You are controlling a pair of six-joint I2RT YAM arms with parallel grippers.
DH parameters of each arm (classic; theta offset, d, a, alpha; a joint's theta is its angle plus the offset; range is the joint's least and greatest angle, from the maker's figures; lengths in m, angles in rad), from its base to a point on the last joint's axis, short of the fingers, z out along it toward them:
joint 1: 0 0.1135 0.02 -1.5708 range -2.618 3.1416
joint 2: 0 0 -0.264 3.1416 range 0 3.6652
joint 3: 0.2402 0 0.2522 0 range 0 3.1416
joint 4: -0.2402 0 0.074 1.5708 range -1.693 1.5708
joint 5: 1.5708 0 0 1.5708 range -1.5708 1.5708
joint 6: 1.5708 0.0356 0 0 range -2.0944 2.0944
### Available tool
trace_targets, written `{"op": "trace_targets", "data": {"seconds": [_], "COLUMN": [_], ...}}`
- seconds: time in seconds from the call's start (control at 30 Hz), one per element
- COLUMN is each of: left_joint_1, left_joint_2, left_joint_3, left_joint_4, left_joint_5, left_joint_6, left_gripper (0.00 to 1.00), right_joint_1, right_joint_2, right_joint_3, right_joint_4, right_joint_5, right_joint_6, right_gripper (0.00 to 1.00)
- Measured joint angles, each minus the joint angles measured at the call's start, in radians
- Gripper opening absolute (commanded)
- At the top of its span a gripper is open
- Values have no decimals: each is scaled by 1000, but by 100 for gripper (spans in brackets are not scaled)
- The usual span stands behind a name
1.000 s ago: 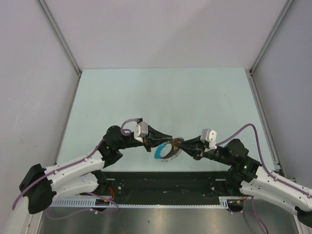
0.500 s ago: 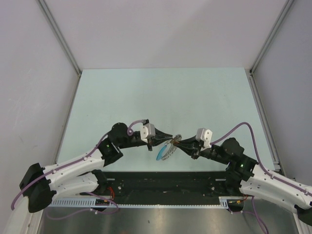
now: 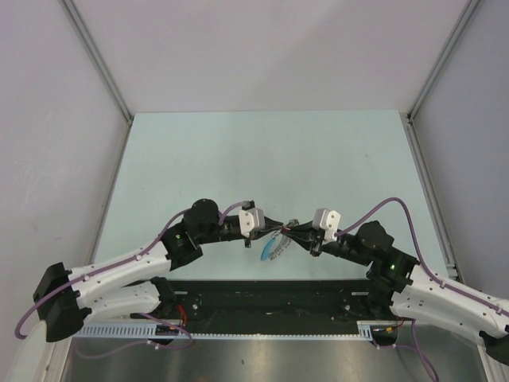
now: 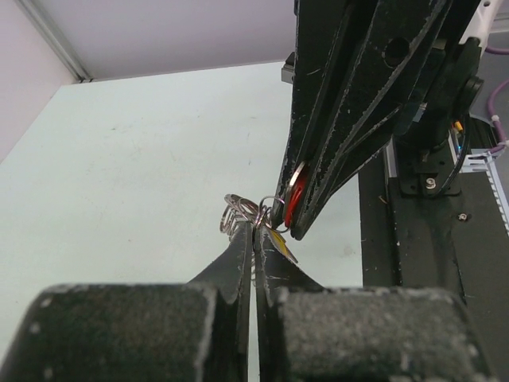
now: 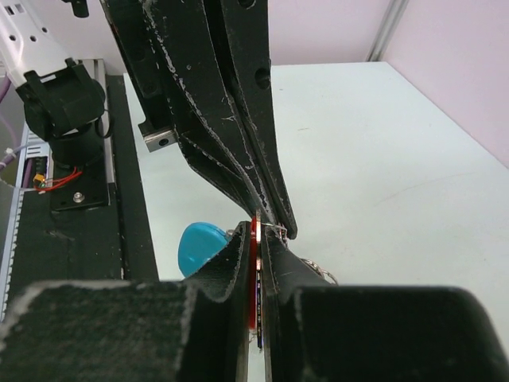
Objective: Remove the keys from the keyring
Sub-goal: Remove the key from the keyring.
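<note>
My two grippers meet tip to tip above the table's near edge. The left gripper (image 3: 277, 225) (image 4: 255, 228) is shut on the silvery coils of the keyring (image 4: 238, 212). The keyring's blue section (image 3: 264, 249) (image 5: 199, 247) hangs just below the tips. The right gripper (image 3: 300, 232) (image 5: 258, 224) is shut on the red-headed key (image 5: 256, 274) (image 4: 293, 199), which stands edge-on between its pads. A small yellow tag (image 4: 283, 243) dangles beside the left fingertips. Key and ring still look linked; the join itself is hidden by the fingers.
The pale green table (image 3: 262, 159) stretches away behind the grippers, with grey walls on three sides. The black base plate (image 3: 270, 290) and a cable tray run along the near edge under both arms.
Both wrists have pushed in toward each other, so the arms stand closer. The keyring has turned and its hanging loop looks narrower from above. Both grips have held.
</note>
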Motion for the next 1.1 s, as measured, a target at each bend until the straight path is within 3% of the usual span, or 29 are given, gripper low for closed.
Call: {"op": "trace_targets", "data": {"seconds": [0.33,0.67,0.93,1.1], "left_joint_1": [-6,-13,-34,-39], "left_joint_2": [32,16,10,10], "left_joint_3": [1,-101,-206,-244], "left_joint_4": [-16,158,419,571], "left_joint_5": [-34,-47,3,3], "left_joint_6": [-1,-103,-184,-203], "left_gripper": [0,0,1,0], "right_joint_1": [-1,-1,-3,-1], "right_joint_2": [42,101,58,13], "right_joint_3": [2,115,173,242], "right_joint_4": [-19,-183,-299,-328], "right_joint_5": [12,-74,-224,-266], "right_joint_6": [-32,-54,-17,-8], "right_gripper": [1,37,56,59]}}
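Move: Between the right fingers is the red-edged key, its middle only about 1 cm beyond their tips to the left; the ring pinched by the left hand lies some 2 cm left and 1 cm forward of the right hand. The coil band hangs about 3 cm back from the right hand, 1 cm left and 3 cm below, and its blue tab about 4 cm back, 3 cm left and 4 cm below. From the left hand, the key is roughly 2 cm right, 1 cm back and 1 cm higher. Dipping together about 2 cm, both hands keep their pinches, the left on the ring and the right on the key; then the right fingers open to over half wide and let go. The right hand draws back some 5 cm, then rises about as far, turning roughly 15 degrees counter-clockwise, while the left carries the ring back and up about 3 cm each, fingertips tilting upward. ##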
